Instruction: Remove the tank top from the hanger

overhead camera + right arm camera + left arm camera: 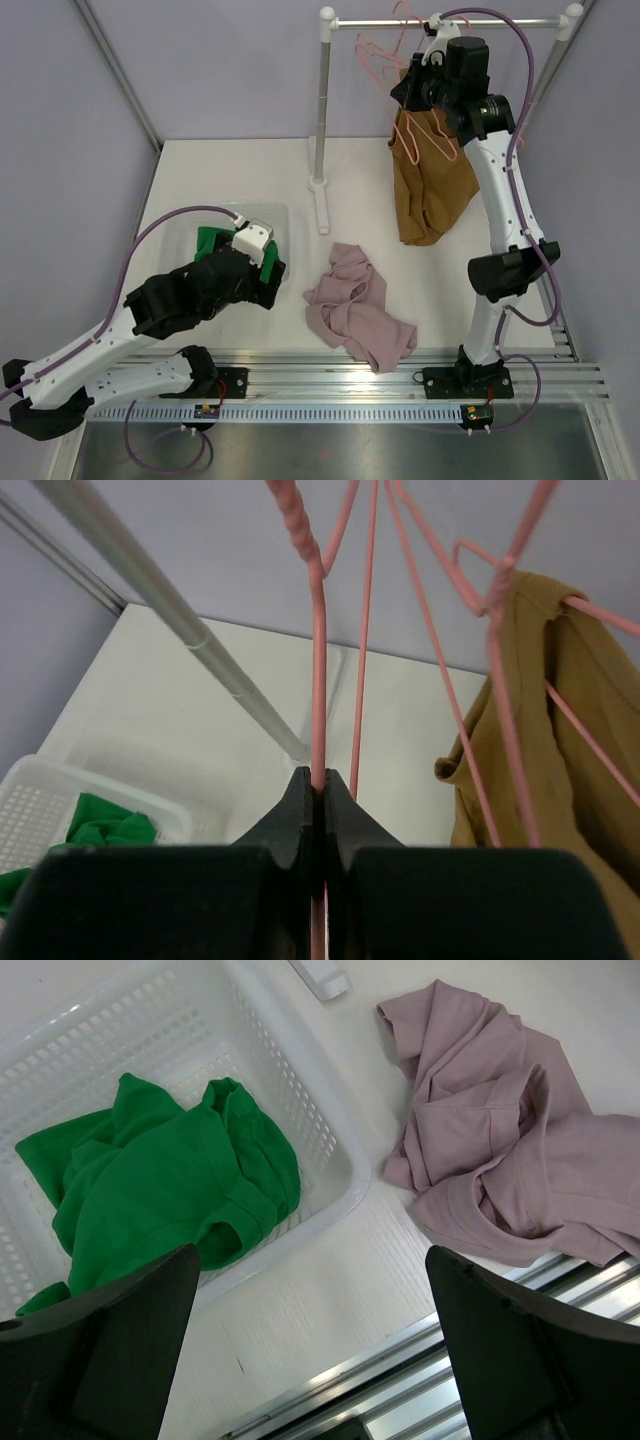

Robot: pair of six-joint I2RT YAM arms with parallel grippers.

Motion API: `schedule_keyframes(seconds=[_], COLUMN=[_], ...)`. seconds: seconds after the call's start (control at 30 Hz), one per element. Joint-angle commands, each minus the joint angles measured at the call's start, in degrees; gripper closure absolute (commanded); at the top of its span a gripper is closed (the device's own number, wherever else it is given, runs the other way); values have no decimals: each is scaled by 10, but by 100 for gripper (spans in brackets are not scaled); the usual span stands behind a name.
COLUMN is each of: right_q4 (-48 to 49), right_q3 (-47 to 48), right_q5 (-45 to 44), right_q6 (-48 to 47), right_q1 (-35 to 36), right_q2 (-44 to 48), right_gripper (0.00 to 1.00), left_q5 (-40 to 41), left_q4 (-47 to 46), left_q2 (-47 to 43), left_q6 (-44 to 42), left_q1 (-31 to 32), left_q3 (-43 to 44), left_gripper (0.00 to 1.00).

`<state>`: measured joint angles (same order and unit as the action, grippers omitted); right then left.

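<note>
A mustard-brown tank top [430,190] hangs from a pink wire hanger [432,130] on the rack rod at the back right. My right gripper [405,92] is up beside it, shut on a pink hanger wire [318,680] that runs between its jaws. In the right wrist view the tank top [560,740] drapes to the right of the gripper [320,780], on sloping pink wires. My left gripper [320,1360] hangs open and empty over the table between a basket and a mauve garment; its dark fingers [100,1350] frame the left wrist view.
A white basket [280,215] at the left holds a green garment [160,1190]. A mauve garment [355,315] lies crumpled at the table's front middle. The rack's rod [450,22] and upright post [323,110] stand at the back; another empty pink hanger [375,55] hangs there.
</note>
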<state>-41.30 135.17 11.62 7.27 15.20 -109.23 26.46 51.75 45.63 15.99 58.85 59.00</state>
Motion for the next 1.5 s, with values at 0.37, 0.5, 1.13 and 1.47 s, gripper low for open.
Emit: schedule_keyframes(seconds=[0.37, 0.5, 1.13, 1.47], right_q4=[-51, -44, -56, 2], right_q3=[82, 62, -92, -366], right_q5=[45, 56, 79, 108], right_q6=[-3, 2, 49, 82], right_q1=[-97, -104, -104, -105], right_q2=[-57, -47, 139, 412], right_gripper=[100, 100, 0, 1], left_q5=[-89, -94, -84, -117], left_q4=[-60, -65, -175, -271], left_q2=[-21, -25, 119, 343], left_q6=[-27, -25, 133, 144], left_q1=[-63, -75, -17, 82], left_q3=[-13, -13, -6, 36], left_gripper=[1, 1, 1, 1])
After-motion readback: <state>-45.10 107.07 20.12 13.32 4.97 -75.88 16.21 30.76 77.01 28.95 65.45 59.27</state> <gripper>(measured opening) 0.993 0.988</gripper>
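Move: The right hand holds the empty hanger; its hanging spot on the rail is roughly 4 cm ahead, 6 cm right and 12 cm above. An already hung empty hanger's middle is about 4 cm ahead, 4 cm right and 2 cm above; the brown tank top about 4 cm ahead, 7 cm right, 12 cm below. From the left hand, the pink tank top lies 19 cm right, 1 cm ahead, 22 cm down; the basket 14 cm left, 15 cm ahead, 21 cm down. Carry the pinched hanger right about 7 cm with the right gripper, slightly forward and down to set its hook on the rail, then open wide and draw straight back nearly 20 cm, rising too. Hold the open left gripper almost still over the basket's near right side, then sweep it right some 15 cm and down 10 towards the pink tank top, tipping it downward, without touching yet. ##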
